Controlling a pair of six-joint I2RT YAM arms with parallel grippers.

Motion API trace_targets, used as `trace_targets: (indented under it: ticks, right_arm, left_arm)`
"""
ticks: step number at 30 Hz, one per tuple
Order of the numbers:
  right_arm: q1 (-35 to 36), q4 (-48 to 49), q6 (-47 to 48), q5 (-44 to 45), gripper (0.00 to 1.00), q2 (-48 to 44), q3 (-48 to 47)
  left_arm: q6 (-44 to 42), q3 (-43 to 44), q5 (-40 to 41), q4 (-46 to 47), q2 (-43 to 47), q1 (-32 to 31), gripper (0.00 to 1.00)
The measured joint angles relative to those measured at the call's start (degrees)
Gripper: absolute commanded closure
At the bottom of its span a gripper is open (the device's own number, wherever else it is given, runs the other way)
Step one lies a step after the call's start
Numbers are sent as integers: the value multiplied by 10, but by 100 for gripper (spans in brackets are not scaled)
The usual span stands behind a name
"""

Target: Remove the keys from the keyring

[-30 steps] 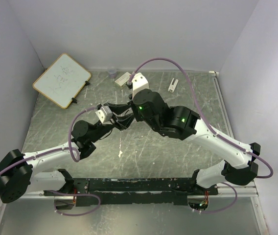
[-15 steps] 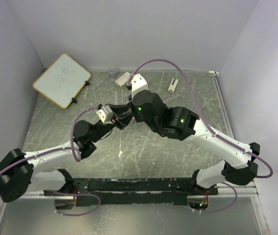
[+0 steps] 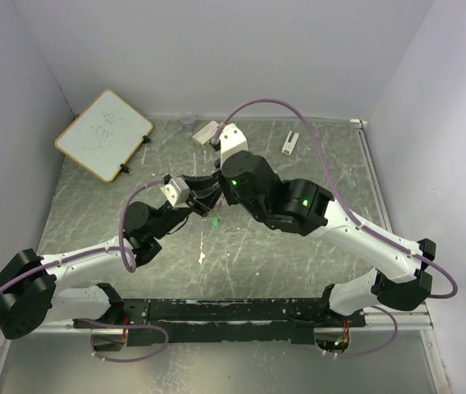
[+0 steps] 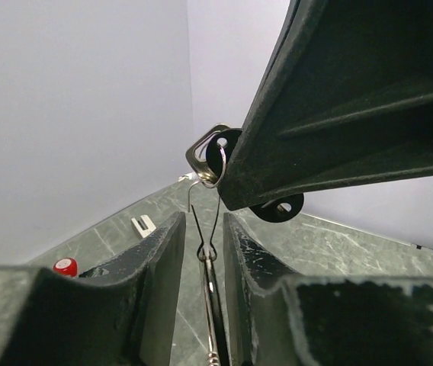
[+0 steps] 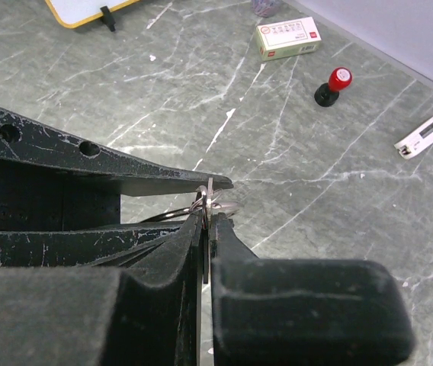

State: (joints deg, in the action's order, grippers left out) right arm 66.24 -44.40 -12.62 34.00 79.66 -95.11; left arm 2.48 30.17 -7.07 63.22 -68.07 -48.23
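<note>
My two grippers meet above the middle of the table. My left gripper point(image 3: 203, 199) is closing on the keyring point(image 4: 206, 229), a thin silver wire loop seen edge-on between its fingers point(image 4: 154, 259). My right gripper point(image 5: 210, 204) is shut on a black-headed key point(image 4: 224, 149) that still hangs on a silver ring point(image 5: 224, 204). A second black head with a hole point(image 4: 279, 207) pokes out under the right finger. A small green piece point(image 3: 216, 220), probably the green key, shows just below the grippers in the top view.
A whiteboard point(image 3: 103, 134) lies at the back left. A white box point(image 3: 206, 132), a red-and-black knob point(image 5: 332, 84) and a small clear cup point(image 3: 188, 121) sit at the back. A white clip point(image 3: 290, 141) lies at the back right.
Both grippers stay close together and have shifted only slightly. A green piece has come into view just below the meeting point.
</note>
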Motion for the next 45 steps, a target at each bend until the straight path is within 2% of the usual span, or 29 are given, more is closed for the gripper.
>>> trace_targets:
  ticks: [5,7,20,30,36,45]
  right_arm:
    - [0,0,0,0,100,0,0]
    - [0,0,0,1,100,0,0]
    - [0,-14,-1,3,100,1,-4]
    - [5,-113,-16,-5,100,33,-105]
    - [6,-161,-22,-5,100,45,-140]
    - [7,-191,-17,-3,100,55,-138]
  left_arm:
    - [-5,0,0,0,0,0,88]
    - [-7,0,0,0,0,0,93]
    - [-38,0,-11,-17,5,-1,93]
    - [-98,6,-25,-56,48,-4,93]
    - [-126,10,-56,-91,73,-4,93]
    - [-162,17,-116,-172,99,-3,93]
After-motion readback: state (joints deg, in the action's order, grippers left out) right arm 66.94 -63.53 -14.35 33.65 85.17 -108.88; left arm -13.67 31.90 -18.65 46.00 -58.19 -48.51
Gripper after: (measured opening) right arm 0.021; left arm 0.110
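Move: The keyring already runs between the left hand's parted fingertips, its middle roughly 2 cm below that hand and otherwise in line. The key pinched by the right fingers is about 2 cm ahead, 2 cm to the right and 1 cm above the left hand. A green key hangs some 6 cm below the left hand and 2 cm back. From the right hand, the keyring's middle is about 1 cm back, 2 cm left and 3 cm below. The left fingers shut on the keyring's wire beside the right fingertips, which keep their pinch on the key. Then both hands rise a couple of centimetres and sink back again as they draw towards the bases: the left comes back about 3.5 cm, rolling and tilting some 20 degrees, while the right shifts 2 cm right and slightly less back, turning about 10. ##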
